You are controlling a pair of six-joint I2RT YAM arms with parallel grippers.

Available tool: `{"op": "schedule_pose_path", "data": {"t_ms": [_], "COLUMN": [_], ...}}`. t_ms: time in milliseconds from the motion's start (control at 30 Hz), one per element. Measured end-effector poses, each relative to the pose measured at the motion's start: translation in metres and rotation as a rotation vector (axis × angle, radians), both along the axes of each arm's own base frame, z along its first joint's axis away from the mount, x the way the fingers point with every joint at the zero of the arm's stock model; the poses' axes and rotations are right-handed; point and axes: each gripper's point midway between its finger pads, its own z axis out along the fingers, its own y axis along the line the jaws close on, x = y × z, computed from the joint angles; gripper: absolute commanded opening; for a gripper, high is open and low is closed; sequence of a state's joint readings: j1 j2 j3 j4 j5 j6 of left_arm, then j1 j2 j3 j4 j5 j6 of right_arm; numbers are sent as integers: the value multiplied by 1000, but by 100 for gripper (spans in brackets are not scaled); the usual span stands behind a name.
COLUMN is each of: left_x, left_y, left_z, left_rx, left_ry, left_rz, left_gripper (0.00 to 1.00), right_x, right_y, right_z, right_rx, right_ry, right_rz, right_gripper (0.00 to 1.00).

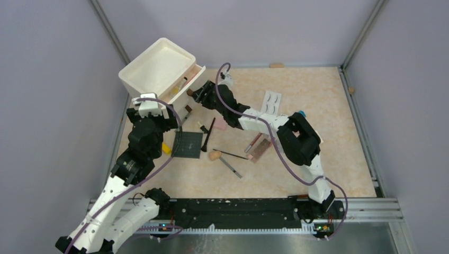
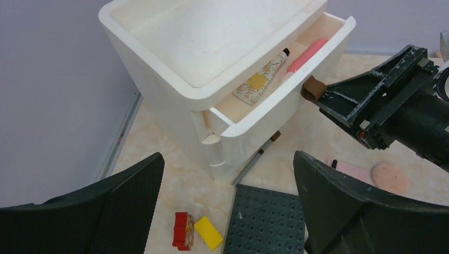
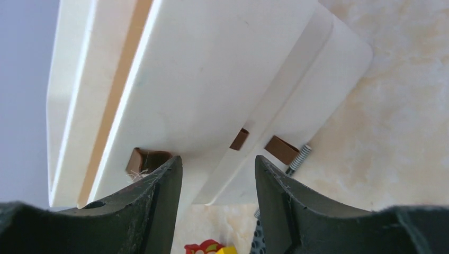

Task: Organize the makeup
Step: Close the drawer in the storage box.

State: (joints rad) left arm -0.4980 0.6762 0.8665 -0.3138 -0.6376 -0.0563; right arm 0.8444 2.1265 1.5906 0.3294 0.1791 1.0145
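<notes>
The white drawer box [image 1: 153,66] stands at the back left with its drawer [image 2: 275,106] pulled out. A floral tube [image 2: 259,79] and a pink stick [image 2: 307,55] lie inside. My right gripper [image 3: 218,161] is open at the drawer front, nothing between its fingers; a small brown piece [image 3: 142,159] with loose fibres sits just outside its left fingertip at the drawer rim. My left gripper [image 2: 227,156] hangs wide open above the floor before the box. On the table lie a striped pencil [image 2: 254,161], pink compact [image 2: 349,170], peach puff [image 2: 389,177], eyelash card [image 1: 272,101], brown palette [image 1: 260,151] and brushes [image 1: 209,135].
A dark studded plate [image 2: 265,219] lies under my left gripper's right finger, with a red brick [image 2: 182,230] and a yellow brick [image 2: 207,233] beside it. Grey walls close in on the left, back and right. A rail [image 1: 243,206] runs along the near edge.
</notes>
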Motion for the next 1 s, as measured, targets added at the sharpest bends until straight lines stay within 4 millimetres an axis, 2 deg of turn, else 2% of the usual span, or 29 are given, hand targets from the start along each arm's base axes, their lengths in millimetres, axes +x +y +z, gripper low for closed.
{"op": "schedule_pose_path", "data": {"t_ms": [200, 267, 600, 900, 1000], "left_x": [0, 0, -2, -1, -1], "left_y": [1, 2, 4, 5, 5], "left_z": [0, 0, 3, 4, 5], "left_rx": [2, 2, -6, -9, -10], "left_ry": [0, -1, -16, -21, -23], "left_rz": [4, 6, 10, 14, 13], "left_gripper": [96, 96, 97, 97, 97], "right_x": [19, 23, 35, 32, 31], "right_y": [20, 26, 45, 50, 49], "right_z": [20, 21, 13, 8, 0], "right_rx": [27, 34, 5, -27, -17], "right_ry": [-60, -66, -82, -109, -116], "right_rz": [4, 10, 44, 95, 101], "right_gripper": [53, 53, 54, 57, 57]}}
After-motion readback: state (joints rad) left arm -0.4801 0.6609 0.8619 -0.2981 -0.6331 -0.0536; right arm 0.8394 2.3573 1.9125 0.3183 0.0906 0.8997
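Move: The open top drawer's brown handle is right at the right hand's fingertips, about 2 cm farther out, 2 cm to the left and 2 cm higher. Inside the drawer the cream tube lies some 4 cm ahead and 6 cm left of that hand, and the pink tube about 8 cm ahead and 1 cm left. The bottom handle is roughly 3 cm ahead, 5 cm left and 12 cm below. From the left hand, the top handle is about 16 cm ahead, 12 cm right and 11 cm down. The top drawer's front, already touched at its handle by a fingertip of the half-open right hand, keeps being pushed left and forward into the storage box, the hand travelling about 6 cm in all. The hand rises some 2 cm early on, then sinks back, slowing to near standstill as it tips up and turns counter-clockwise slightly; its fingers stay parted. ##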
